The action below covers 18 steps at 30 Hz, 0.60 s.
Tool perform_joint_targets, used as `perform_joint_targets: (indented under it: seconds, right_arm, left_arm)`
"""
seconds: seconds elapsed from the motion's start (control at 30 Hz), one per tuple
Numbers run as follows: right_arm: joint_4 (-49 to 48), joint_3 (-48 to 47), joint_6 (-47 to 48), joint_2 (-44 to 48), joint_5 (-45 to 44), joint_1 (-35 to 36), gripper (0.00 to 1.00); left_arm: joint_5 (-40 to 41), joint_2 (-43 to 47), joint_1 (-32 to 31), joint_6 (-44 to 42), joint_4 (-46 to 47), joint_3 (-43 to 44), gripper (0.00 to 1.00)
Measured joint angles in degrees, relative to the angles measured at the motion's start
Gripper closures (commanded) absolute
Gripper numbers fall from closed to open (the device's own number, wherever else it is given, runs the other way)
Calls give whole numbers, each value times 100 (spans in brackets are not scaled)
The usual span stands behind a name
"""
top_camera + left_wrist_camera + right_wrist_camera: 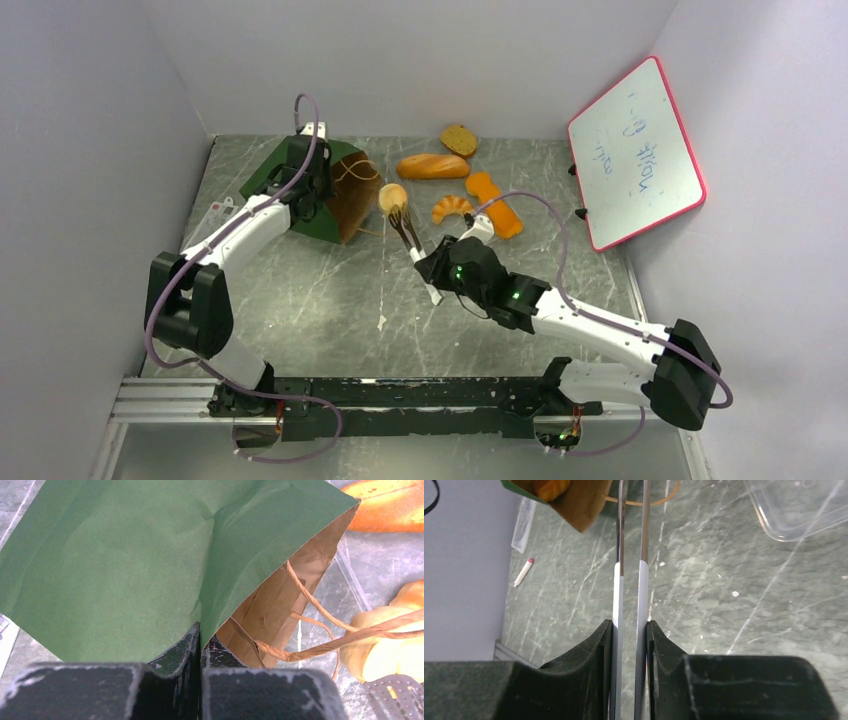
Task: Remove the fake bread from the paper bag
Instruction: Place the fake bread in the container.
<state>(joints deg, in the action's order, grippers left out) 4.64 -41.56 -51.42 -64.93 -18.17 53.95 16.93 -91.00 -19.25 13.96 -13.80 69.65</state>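
The dark green paper bag [300, 190] lies tilted at the back left, its brown mouth [280, 600] facing right. My left gripper [201, 645] is shut on the bag's top edge [312, 172]. My right gripper [630, 635] is shut on long silver tweezers [631, 580]. Their tips reach a round bun [392, 197] just outside the mouth, and I cannot tell whether they pinch it. On the table lie a loaf [432, 166], a speckled slice [459, 139], a croissant [451, 207] and a flat orange piece [494, 205]. The bun [385, 650] also shows beside the cord handles [320, 645].
A pink-framed whiteboard [636, 150] leans against the right wall. A clear plastic tray [794, 510] rests on the marble top. A small white pen [523, 573] and a clear packet [215, 215] lie by the left wall. Grey walls close in three sides.
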Motion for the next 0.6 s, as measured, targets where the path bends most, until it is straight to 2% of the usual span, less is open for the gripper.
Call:
perform_joint_targets:
  seconds: [0.23, 0.43, 0.6]
  right_arm:
    - [267, 0, 35, 96, -195, -260, 100]
    - [181, 0, 162, -9, -37, -940, 100]
    - [-48, 0, 289, -459, 181, -1381, 100]
  left_arm:
    - [-20, -9, 66, -2, 74, -2, 93]
    - [-72, 63, 68, -13, 151, -177, 93]
    - [-203, 356, 68, -26, 142, -466, 93]
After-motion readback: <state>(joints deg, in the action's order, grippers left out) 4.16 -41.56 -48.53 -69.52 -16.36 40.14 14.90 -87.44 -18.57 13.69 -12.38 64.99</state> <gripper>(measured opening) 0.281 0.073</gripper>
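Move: The right hand's tongs already grip a round bun. The container it is bound for has its middle about 18 cm ahead of that hand, 8 cm to its right and 15 cm below. Inside it, the croissant is roughly 14 cm ahead and 7 cm right, and the long loaf 24 cm ahead and 2 cm right. The bag's mouth is 15 cm ahead and 18 cm left. From the left hand, the container lies some 32 cm right, about level. Still gripping the tongs with the round bun in their tips, the right hand swings away from the bag to bring the bun over the container: first rightward, then forward and right, about 6 cm each way, dipping 3 cm late and turning some 10 degrees clockwise. The left hand keeps its pinch on the bag's edge and, towards the end, eases back about 1.5 cm. ##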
